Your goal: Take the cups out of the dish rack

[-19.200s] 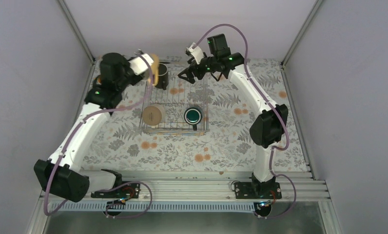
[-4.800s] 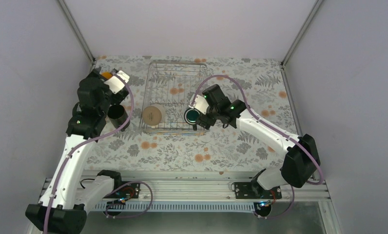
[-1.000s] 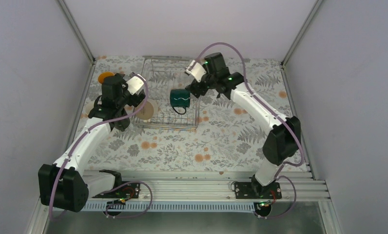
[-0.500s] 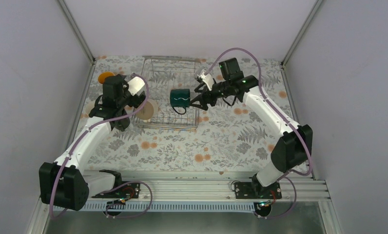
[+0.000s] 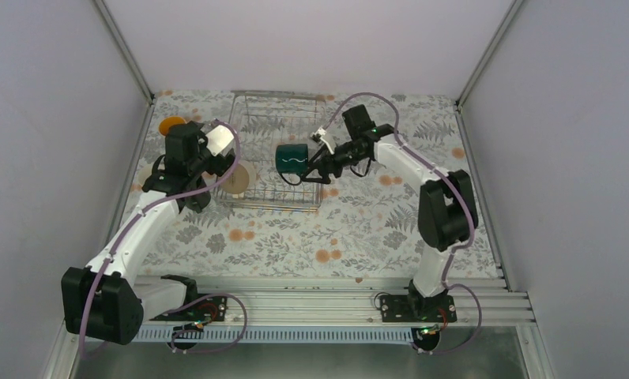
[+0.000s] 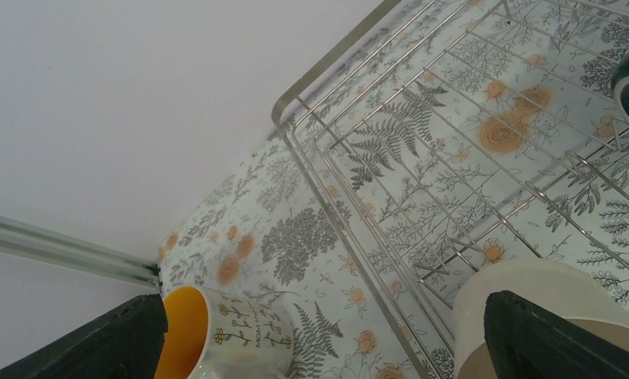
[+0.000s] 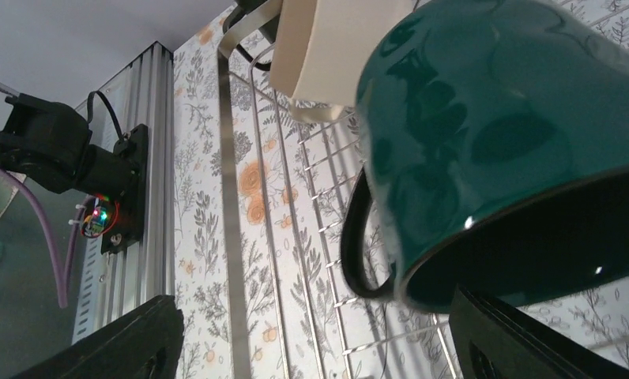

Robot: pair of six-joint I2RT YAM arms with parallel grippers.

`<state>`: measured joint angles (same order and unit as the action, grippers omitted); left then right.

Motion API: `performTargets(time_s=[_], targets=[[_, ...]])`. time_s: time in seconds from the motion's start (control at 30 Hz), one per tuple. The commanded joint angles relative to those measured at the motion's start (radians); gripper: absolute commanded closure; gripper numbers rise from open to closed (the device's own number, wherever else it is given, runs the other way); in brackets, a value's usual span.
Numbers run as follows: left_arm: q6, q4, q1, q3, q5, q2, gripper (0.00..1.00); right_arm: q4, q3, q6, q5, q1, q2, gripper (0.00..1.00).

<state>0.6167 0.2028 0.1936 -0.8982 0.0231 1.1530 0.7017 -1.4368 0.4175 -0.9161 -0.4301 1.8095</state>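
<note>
The silver wire dish rack (image 5: pixel 264 118) stands at the back centre. A dark green mug (image 5: pixel 292 158) lies on its side in the rack, and it fills the right wrist view (image 7: pixel 493 118). My right gripper (image 5: pixel 318 163) is open just right of the green mug's mouth. A cream mug (image 5: pixel 239 178) sits upside down at the rack's left edge. My left gripper (image 5: pixel 219 164) is open beside the cream mug (image 6: pixel 532 296). A yellow-orange mug (image 5: pixel 171 125) lies on the table left of the rack (image 6: pixel 216 335). The black and pale mugs are not clearly in view.
The floral tablecloth (image 5: pixel 335 237) covers the table. Grey walls with metal corner posts (image 5: pixel 126 47) close in the back and sides. An aluminium rail (image 5: pixel 311 304) runs along the near edge with both arm bases on it.
My right arm has swung around, and its gripper moved from behind the green mug to the mug's right side. The green mug, the rack and my left arm have stayed put.
</note>
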Motion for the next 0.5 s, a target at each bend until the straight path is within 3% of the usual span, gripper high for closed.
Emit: performTargets(time_s=[0.0, 0.1, 0.2, 0.47], targets=[[-0.010, -0.004, 0.003, -0.014, -0.010, -0.023, 0.00, 0.006, -0.110, 0.008, -0.083, 0.008, 0.090, 0.14], [-0.006, -0.011, 0.004, -0.006, -0.007, -0.028, 0.00, 0.006, -0.161, 0.002, -0.126, 0.007, 0.143, 0.15], [-0.004, -0.011, 0.004, -0.007, -0.005, -0.023, 0.00, -0.008, -0.211, -0.025, -0.134, 0.005, 0.190, 0.23], [0.002, -0.015, 0.003, 0.004, -0.080, -0.054, 0.00, -0.135, -0.173, -0.116, -0.052, 0.004, 0.196, 0.79]])
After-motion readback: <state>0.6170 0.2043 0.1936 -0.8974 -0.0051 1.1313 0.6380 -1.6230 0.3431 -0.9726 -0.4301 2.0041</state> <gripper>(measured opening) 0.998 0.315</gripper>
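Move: The green cup lies on its side in the rack, mouth towards the right hand; its middle is about 6 cm to that hand's left, 5 cm ahead and 3 cm below. The beige cup stands roughly 20 cm to this hand's left, 1 cm back and 6 cm lower; the rack's near right corner is about 9 cm back, 2 cm to the right and 10 cm down. From the left hand, the green cup is some 18 cm to the right, 3 cm back and 9 cm below. Reaching forward about 4.5 cm and nearly 3 cm to its left, almost level, the right hand takes its open fingers to the green cup's mouth. One finger goes inside the rim and the other stays outside, and late in the reach they close from wide to about a third open, pinching the near part of the wall. ##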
